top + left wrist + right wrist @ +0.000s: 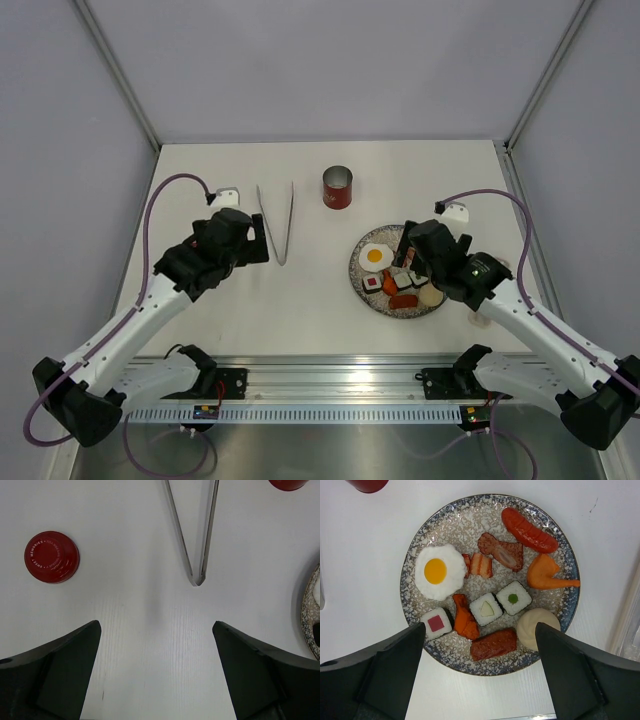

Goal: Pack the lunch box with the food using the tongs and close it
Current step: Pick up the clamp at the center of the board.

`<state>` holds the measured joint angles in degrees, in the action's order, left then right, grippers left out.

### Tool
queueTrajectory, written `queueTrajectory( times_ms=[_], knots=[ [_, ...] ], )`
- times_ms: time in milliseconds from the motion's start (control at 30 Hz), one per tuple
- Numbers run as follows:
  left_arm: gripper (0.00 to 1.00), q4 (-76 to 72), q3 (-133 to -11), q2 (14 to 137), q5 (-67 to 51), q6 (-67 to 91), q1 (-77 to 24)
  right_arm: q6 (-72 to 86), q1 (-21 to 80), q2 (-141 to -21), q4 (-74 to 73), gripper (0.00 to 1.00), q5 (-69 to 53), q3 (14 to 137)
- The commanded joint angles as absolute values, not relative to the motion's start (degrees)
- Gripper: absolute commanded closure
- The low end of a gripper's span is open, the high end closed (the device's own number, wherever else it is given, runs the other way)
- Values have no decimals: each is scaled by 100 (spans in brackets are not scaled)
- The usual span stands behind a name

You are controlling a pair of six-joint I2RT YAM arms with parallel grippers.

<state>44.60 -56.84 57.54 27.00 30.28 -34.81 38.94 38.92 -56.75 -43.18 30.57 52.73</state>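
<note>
The red lunch box [338,188] stands open at the back of the table, its edge also showing in the left wrist view [287,484]. Its round red lid [51,556] lies flat on the table to the left. The silver tongs [277,222] lie in a narrow V, joint end nearest my left gripper [156,630], which hovers open over bare table. The food sits on a speckled plate [420,535]: fried egg [437,571], sausage [529,530], sushi rolls [486,609], carrot piece [547,572], bun [535,627]. My right gripper [480,630] hangs open above the plate.
The plate [372,290] lies right of centre, under the right wrist. Grey walls enclose the table on three sides, and a metal rail with both arm bases [330,385] runs along the near edge. A cable [160,200] loops from each wrist.
</note>
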Motion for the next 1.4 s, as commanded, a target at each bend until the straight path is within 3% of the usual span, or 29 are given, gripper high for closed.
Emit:
queueTrajectory(
  times_ms=[0, 400, 767, 1167, 1267, 1367],
  knots=[
    [1, 4535, -6046, 5888, 2672, 3015, -3463, 3964, 3938, -5634, -4289, 1, 3243, 5221],
    [2, 4465, -7284, 7425, 2505, 2682, -3437, 4016, 3938, -5476, -4482, 0, 3006, 5326],
    [32, 3709, -8402, 9508, 1346, 2162, -2962, 4342, 3946, -4870, -5079, 0, 3041, 5467],
    [35, 3533, -9114, 11240, 1081, 1978, -2813, 4517, 3938, -4570, -5519, 1, 3050, 5502],
    [45, 3489, -9176, 11434, 1142, 1951, -2769, 4553, 3938, -4535, -5528, 1, 3015, 5484],
    [46, 3463, -9202, 11557, 1213, 1916, -2742, 4553, 3938, -4553, -5563, 0, 3006, 5484]
  ],
)
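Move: Ahead and right of the left hand, the clamp has its middle some 16 cm forward, 5 cm right and about 17 cm below; its closed end is nearer, only about 5 cm ahead. The upright red mug stands roughly 8 cm farther out than the clamp's middle and 16 cm right of it. From the left hand, the upturned red cup is about 7 cm ahead and 13 cm left. From the right hand, the clamp lies about 18 cm ahead and 30 cm left. Reaching forward about 16 cm and right some 9 cm, the left hand travels level at first, then sinks about 14 cm to just above the clamp's middle, near its right-hand leg. Its fingers tip some 20 degrees steeper and narrow to about half open, not yet gripping. The right hand, wide open, draws back and right about 5 cm from above the plate. ##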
